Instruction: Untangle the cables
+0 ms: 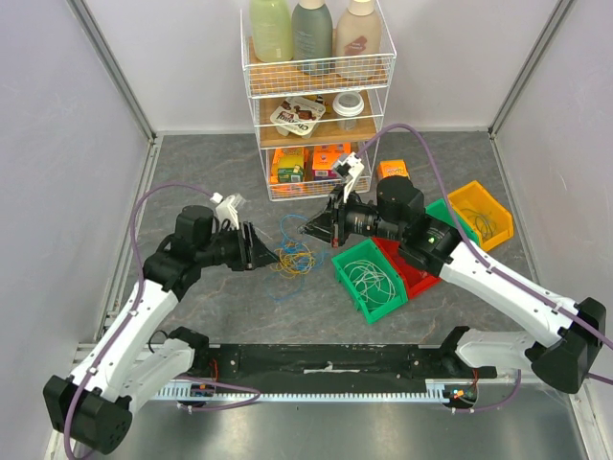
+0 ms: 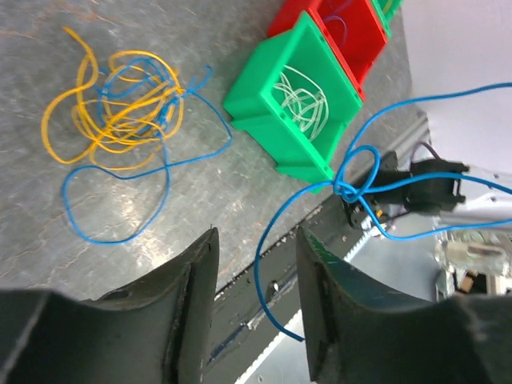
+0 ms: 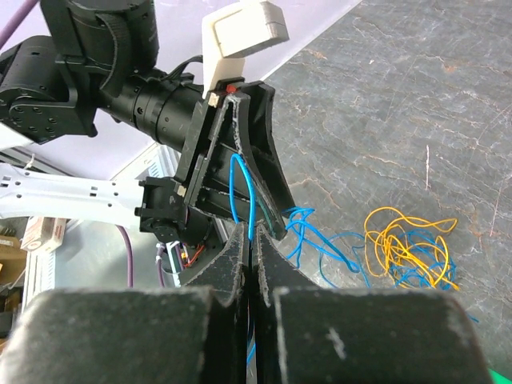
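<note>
A tangle of yellow and blue cables (image 1: 292,259) (image 2: 120,104) (image 3: 406,244) lies on the grey table between the two arms. My right gripper (image 1: 308,230) (image 3: 254,232) is shut on a blue cable (image 3: 240,180), which is lifted off the table. That blue cable (image 2: 268,264) carries a knot (image 2: 352,188), and its loose end hangs between the fingers of my left gripper (image 1: 257,251) (image 2: 258,236). The left jaws stand open and do not pinch it. The two grippers face each other closely above the tangle. White cables (image 1: 369,278) (image 2: 300,92) lie in a green bin (image 1: 347,279) (image 2: 256,96).
A red bin (image 1: 407,268) (image 2: 356,44), a second green bin (image 1: 442,211) and a yellow bin (image 1: 482,213) stand at the right. A white wire shelf (image 1: 316,105) with bottles and boxes stands at the back. The black rail (image 1: 316,364) runs along the near edge.
</note>
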`<action>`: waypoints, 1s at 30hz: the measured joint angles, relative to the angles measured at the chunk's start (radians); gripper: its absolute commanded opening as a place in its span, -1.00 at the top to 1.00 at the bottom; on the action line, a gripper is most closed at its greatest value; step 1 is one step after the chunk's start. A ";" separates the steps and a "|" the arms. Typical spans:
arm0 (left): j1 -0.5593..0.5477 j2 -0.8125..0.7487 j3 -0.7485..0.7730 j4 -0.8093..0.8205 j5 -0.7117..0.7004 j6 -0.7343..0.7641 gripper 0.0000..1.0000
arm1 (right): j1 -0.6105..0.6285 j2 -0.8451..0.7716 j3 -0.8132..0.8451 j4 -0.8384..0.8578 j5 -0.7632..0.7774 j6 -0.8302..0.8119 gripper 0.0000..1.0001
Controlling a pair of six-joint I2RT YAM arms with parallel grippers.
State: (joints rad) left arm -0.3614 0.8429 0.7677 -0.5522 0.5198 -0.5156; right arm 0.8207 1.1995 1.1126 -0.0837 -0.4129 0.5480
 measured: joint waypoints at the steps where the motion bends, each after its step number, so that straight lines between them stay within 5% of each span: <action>1: 0.000 0.007 -0.003 0.011 0.023 -0.001 0.15 | 0.000 -0.001 0.000 0.000 -0.001 0.000 1.00; 8: 0.000 0.040 -0.015 0.060 0.101 -0.009 0.96 | 0.000 -0.001 0.000 0.000 -0.010 -0.008 0.99; 14: 0.000 -0.036 0.006 0.053 -0.011 0.012 0.97 | 0.000 -0.001 -0.008 0.002 -0.035 -0.018 0.62; 24: 0.000 -0.321 0.114 0.061 -0.281 0.132 0.96 | 0.000 0.000 -0.090 0.008 -0.058 -0.014 -0.38; 30: 0.000 -0.296 0.262 0.047 -0.344 0.185 0.97 | 0.000 0.015 -0.080 0.016 -0.048 -0.027 -0.56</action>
State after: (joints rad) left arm -0.3618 0.5465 1.0294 -0.5053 0.1753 -0.3309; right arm 0.8207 1.2148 1.0325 -0.0673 -0.4614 0.5209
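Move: The blue cable, held up by the right hand, runs down between the left hand's open fingers, about 1 cm to the left hand's right and level with it; from the right hand that spot is some 7 cm to the left, 12 below and level in reach. On the table about 19 cm below the left hand, the yellow-and-blue pile lies some 12 cm ahead and 4 right, the green tray 5 ahead and 22 right. After easing about 1 cm to the right while its fingers shut on the blue cable, the left hand lifts some 18 cm and swings left, ending about 6 cm left of its start, its fingers tipping up roughly 40 degrees with the cable pinched. As that lift begins, the right hand opens wide, lets go of the cable and sinks about 4 cm. ##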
